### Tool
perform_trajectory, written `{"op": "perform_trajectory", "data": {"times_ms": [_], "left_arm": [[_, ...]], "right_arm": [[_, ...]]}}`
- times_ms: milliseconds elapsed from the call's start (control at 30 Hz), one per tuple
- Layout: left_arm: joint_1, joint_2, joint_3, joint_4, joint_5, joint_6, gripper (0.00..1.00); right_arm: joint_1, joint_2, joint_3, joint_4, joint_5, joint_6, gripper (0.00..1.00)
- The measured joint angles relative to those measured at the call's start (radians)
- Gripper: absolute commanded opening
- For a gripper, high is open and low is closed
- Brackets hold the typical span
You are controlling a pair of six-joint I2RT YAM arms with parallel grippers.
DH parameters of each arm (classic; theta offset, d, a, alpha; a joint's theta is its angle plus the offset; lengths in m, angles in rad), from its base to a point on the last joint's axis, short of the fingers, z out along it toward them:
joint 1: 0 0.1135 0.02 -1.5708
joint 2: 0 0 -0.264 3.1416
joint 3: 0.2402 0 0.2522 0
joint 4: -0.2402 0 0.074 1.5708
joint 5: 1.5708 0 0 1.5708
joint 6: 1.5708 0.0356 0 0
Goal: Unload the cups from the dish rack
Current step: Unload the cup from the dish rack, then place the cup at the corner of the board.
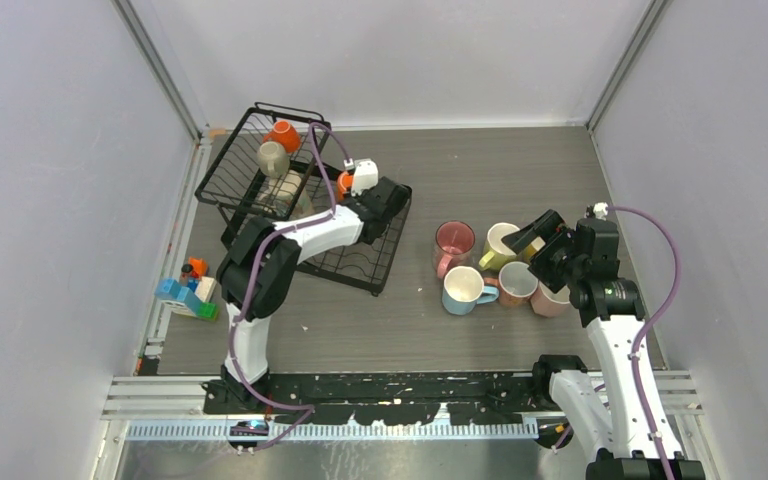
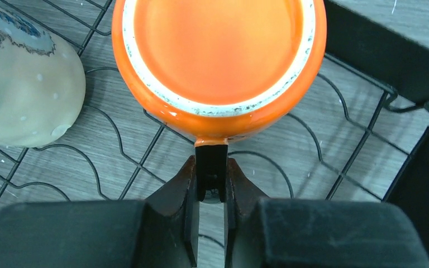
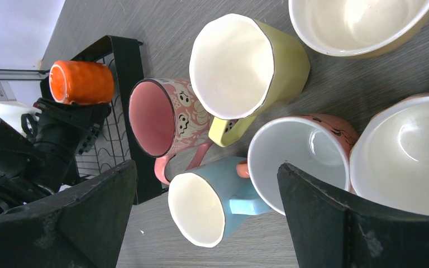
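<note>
An upside-down orange cup (image 2: 218, 50) stands on the flat tray of the black wire dish rack (image 2: 363, 139). My left gripper (image 2: 211, 174) is shut on its dark handle. In the top view the left gripper (image 1: 352, 190) sits at the tray's far edge beside the basket section. That basket holds another orange cup (image 1: 283, 135) and a beige cup (image 1: 272, 158). A cream patterned cup (image 2: 22, 95) lies left of the held one. My right gripper (image 3: 206, 173) hangs open above the yellow cup, holding nothing.
Several cups stand grouped on the table right of the rack: pink (image 1: 454, 240), yellow (image 1: 500, 243), light blue (image 1: 465, 290), brownish (image 1: 517, 283). Small coloured toys (image 1: 188, 290) lie at the table's left edge. Grey walls close in three sides.
</note>
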Motion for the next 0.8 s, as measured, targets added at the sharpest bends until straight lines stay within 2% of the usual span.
{"op": "perform_trajectory", "data": {"times_ms": [433,800], "left_arm": [[-0.026,-0.193,-0.096,0.011,0.105,0.128,0.00],[-0.027,-0.377,-0.119,0.014,0.235,0.149,0.00]], "right_arm": [[0.000,0.005,0.006,0.008,-0.031,0.025,1.00],[0.000,0.053,0.091,0.063,-0.088,0.085,1.00]]}}
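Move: I already have the orange cup by its handle in my left hand, its body about 5 cm ahead and 2 cm left of my finger pads, still down in the rack. The cream cup stands some 11 cm left and 1 cm ahead, slightly lower. From my open right hand, the orange cup is roughly 35 cm left, 21 cm ahead and 11 cm below; the pink mug is about 14 cm left, 6 cm ahead, 13 cm below. My left hand keeps its pinch on the handle, first draws back a little, then lifts the orange cup steeply out of the lower rack, about 11 cm up and 4 cm back in all, easing right and turning some 15 degrees clockwise. My right hand, staying wide open, starts up about 4 cm over the mugs, edging forward and left towards the cup. ##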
